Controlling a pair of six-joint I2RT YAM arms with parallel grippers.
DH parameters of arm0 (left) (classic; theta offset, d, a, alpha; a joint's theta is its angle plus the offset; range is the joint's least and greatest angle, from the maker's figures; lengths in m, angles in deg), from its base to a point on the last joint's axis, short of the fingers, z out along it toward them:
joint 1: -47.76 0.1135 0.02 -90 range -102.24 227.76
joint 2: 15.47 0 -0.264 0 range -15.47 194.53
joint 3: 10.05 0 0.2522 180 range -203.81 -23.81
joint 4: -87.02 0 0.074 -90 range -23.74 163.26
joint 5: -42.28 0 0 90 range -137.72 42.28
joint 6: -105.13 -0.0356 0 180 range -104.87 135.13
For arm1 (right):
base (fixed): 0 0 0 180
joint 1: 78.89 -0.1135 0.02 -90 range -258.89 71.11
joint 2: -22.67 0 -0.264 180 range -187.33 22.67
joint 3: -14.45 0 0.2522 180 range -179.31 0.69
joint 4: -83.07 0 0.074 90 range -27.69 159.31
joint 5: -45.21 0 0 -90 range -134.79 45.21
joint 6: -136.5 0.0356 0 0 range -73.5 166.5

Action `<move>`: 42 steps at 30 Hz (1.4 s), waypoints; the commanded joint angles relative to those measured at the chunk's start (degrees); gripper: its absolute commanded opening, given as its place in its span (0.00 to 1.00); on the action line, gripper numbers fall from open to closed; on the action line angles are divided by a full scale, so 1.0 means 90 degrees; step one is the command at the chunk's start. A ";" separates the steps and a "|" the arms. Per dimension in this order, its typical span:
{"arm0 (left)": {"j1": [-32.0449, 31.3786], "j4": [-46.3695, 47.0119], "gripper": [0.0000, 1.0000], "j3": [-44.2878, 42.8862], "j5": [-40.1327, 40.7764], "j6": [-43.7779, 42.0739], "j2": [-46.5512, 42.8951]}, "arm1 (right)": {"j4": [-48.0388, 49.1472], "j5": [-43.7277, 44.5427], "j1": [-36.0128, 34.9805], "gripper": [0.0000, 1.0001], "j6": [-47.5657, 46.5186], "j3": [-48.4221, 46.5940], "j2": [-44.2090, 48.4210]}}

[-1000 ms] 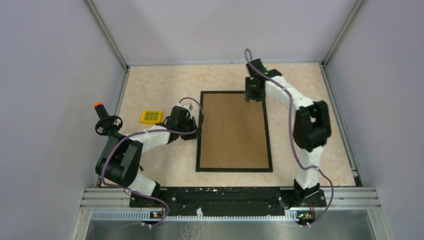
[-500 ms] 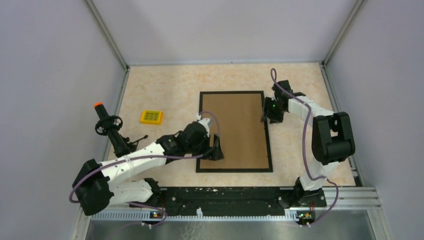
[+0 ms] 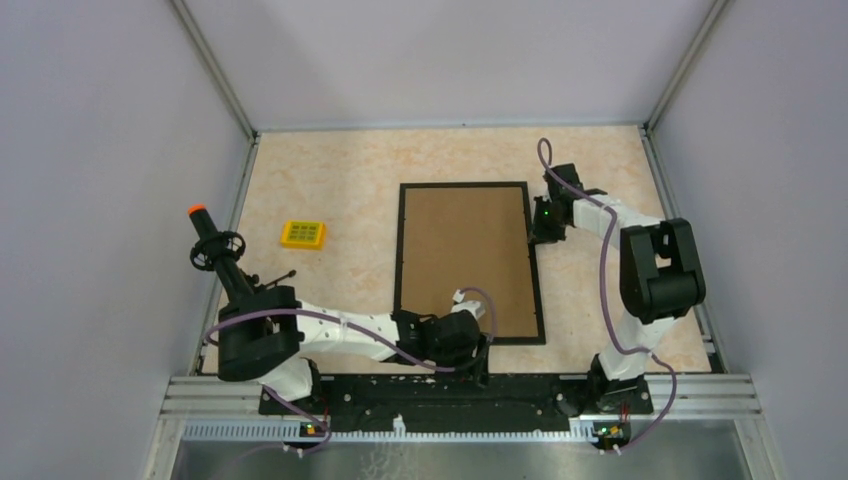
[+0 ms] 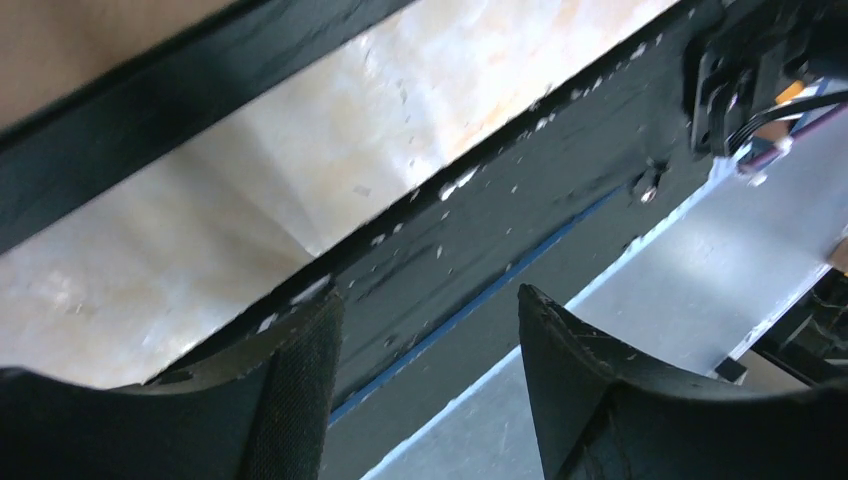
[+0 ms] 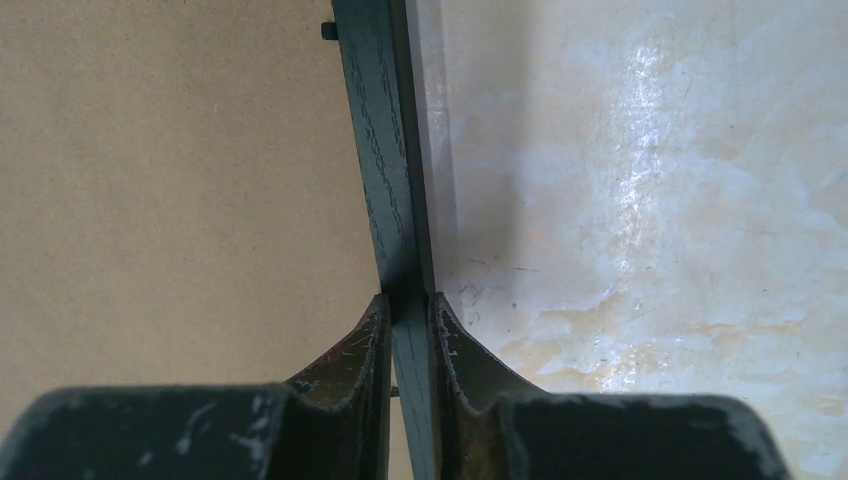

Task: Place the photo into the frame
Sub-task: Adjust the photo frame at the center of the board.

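Observation:
The frame [image 3: 398, 260] lies flat in the middle of the table, a thin black rectangle with a brown cardboard sheet [image 3: 462, 255] filling it. The photo is out of view. My right gripper [image 3: 540, 228] is at the frame's right rail, upper half. In the right wrist view the right gripper [image 5: 407, 297] is shut on that black rail [image 5: 380, 150], one finger on the cardboard [image 5: 170, 180] side, one on the table side. My left gripper [image 3: 484, 362] hangs just past the frame's bottom rail [image 4: 150, 100], over the table's near edge. The left gripper [image 4: 430, 297] is open and holds nothing.
A small yellow block [image 3: 302, 234] lies left of the frame. A black stand with an orange tip [image 3: 212, 245] rises at the left edge. The black mounting rail [image 3: 400, 388] runs along the near edge, with grey walls on three sides.
My left arm swung from the frame's left rail down to the near edge and its jaws opened. My right gripper moved from the top right corner down the right rail and shut on it.

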 commanded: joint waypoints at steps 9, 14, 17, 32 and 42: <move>0.1631 0.0379 0.69 0.0244 0.0139 -0.0584 0.0212 | 0.0466 0.0079 0.0016 0.02 0.0346 0.1713 0.0918; 0.2738 0.0039 0.71 0.0072 0.0224 -0.1440 0.0043 | 0.0509 -0.0347 -0.0136 0.01 0.0519 0.2366 0.1422; 0.3334 -0.0232 0.73 -0.0212 0.0456 -0.1936 0.0045 | 0.0602 -0.0493 -0.0484 0.01 0.0761 0.2820 0.1823; 0.5197 0.0022 0.91 -0.0157 0.0211 -0.3172 -0.0241 | -0.0193 -0.0973 -0.1919 0.76 0.0550 0.1294 0.3209; 0.5179 0.0833 0.99 0.0426 -0.0423 -0.2861 -0.0420 | 0.0430 -0.1101 0.0814 0.90 0.0177 -0.1162 0.0197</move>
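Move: The photo frame's near bar lies ahead of the open left hand, its middle about 10 cm forward and 3 cm left, roughly level in height. The frame's near-right corner is equally far forward, some 12 cm to this hand's right. The right hand already pinches the right bar; from it the near bar's middle is about 23 cm back and 14 cm left, the frame's middle 4 cm back and 15 cm left. Bring the left gripper forward and left into the near bar and push it on, about 25 cm forward and 14 cm left in all, staying low, turning some 25 degrees counter-clockwise, then opening wide astride the bar. Meanwhile let the right hand keep its pinch and draw back about 6 cm, then release, run back-left along the bar, lift some 13 cm and return forward, fingers opening. ##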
